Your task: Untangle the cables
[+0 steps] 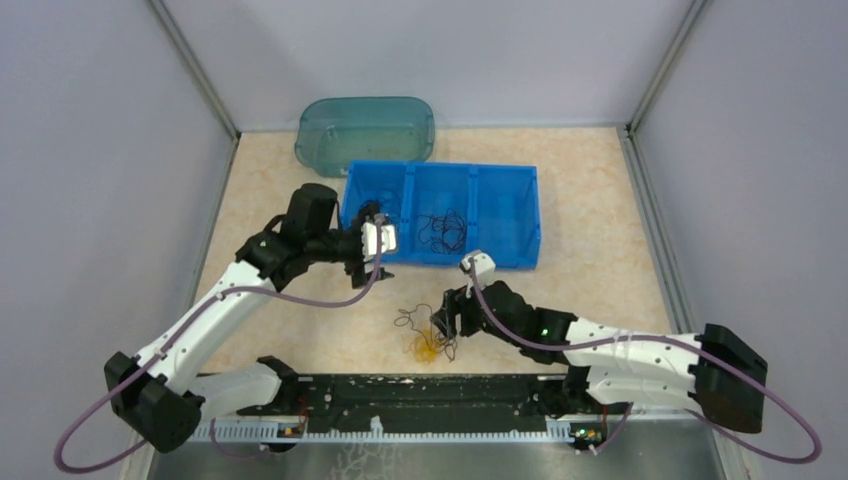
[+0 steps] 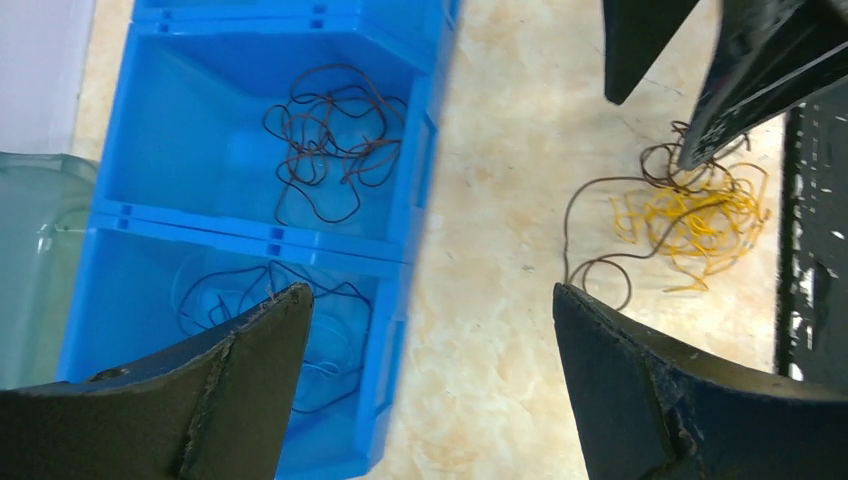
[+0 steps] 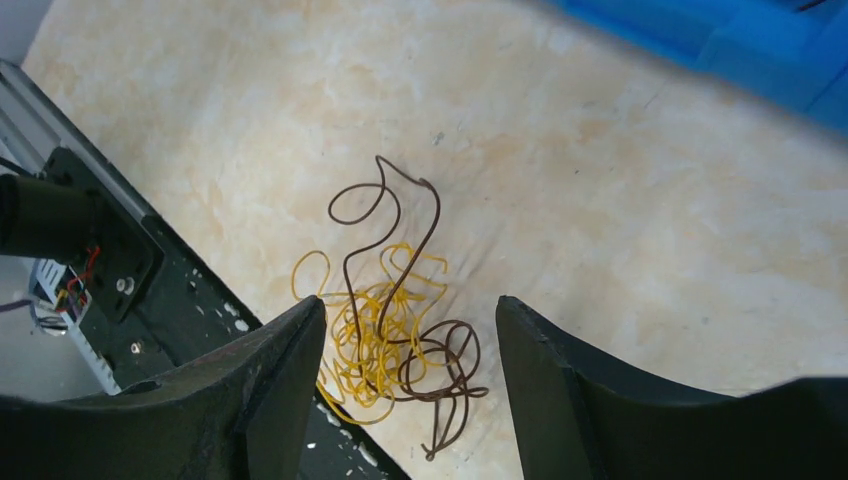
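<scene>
A tangle of yellow cable point(image 3: 372, 335) and dark brown cable point(image 3: 400, 240) lies on the table by the front rail; it also shows in the top view point(image 1: 425, 338) and the left wrist view point(image 2: 700, 215). My right gripper point(image 3: 410, 305) is open and empty, right above the tangle, fingers either side of it point(image 1: 440, 322). My left gripper point(image 2: 430, 295) is open and empty, over the front wall of the blue bin's left compartment point(image 1: 383, 245). A dark cable point(image 2: 325, 140) lies in the middle compartment, a blue cable point(image 2: 260, 300) in the left one.
The blue three-compartment bin point(image 1: 525, 215) stands at mid-table. A translucent green tub point(image 1: 365, 130) lies behind it at the back left. A black rail point(image 1: 420, 395) runs along the near edge, touching the tangle's side. Grey walls enclose the table.
</scene>
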Tool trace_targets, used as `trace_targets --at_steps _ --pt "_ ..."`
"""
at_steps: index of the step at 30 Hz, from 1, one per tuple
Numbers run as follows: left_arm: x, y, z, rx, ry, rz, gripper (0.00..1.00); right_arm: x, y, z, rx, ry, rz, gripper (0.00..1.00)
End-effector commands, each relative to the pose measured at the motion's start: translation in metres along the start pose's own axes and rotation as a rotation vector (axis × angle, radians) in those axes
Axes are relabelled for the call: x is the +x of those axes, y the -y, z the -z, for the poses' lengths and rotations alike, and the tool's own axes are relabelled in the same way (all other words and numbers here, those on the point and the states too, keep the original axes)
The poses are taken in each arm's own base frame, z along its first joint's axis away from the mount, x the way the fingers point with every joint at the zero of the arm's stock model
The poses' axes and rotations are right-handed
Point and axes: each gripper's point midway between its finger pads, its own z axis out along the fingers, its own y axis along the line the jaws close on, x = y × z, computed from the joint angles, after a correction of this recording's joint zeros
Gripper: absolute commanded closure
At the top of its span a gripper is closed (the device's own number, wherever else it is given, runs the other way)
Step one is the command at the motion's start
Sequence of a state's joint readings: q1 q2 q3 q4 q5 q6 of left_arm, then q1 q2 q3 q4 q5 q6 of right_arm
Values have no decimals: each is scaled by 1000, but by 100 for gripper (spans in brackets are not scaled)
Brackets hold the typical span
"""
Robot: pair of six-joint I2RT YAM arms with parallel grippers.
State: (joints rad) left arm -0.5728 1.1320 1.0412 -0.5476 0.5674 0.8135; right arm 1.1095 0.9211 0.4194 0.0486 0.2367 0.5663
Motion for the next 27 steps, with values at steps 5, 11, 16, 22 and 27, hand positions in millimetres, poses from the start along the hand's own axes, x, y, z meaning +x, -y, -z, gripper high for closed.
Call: trace_targets --at_steps 5,11,16,22,27 --pt "-5 32 19 40 63 -25 6 1 -29 -37 -95 -28 -40 46" --pt "-9 43 28 35 106 -30 8 3 -20 -56 -23 -25 -24 64" --pt "-11 53 32 39 139 -12 9 -17 -29 -58 -44 34 -9 92" --pt "-20 63 37 9 231 73 9 -73 -66 -31 -201 194 32 100" --pt "-36 65 41 23 301 93 10 -108 -98 1 -356 292 55 100"
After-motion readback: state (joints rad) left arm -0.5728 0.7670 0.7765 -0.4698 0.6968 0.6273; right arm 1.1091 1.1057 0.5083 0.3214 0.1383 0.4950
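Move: Below the right hand, which is about two-thirds open, lies the brown cable: its middle is some 6 cm down, 4 cm to the left and 2 cm ahead. The yellow cable is tangled with it, about 4 cm left and 1 cm nearer the base; the blue bin's middle is roughly 30 cm ahead and 1 cm left. From the left hand the brown cable lies about 6 cm back, 9 cm right and 17 cm down. Dipping about 5.5 cm with a slight drift left, the right hand closes its fingers until shut, pinches the brown cable between the tips, then lifts it roughly 9 cm while still edging left. Meanwhile the wide-open left hand draws back some 7 cm at a steady height, nearing the brown loop and rolling its left side down a little. ##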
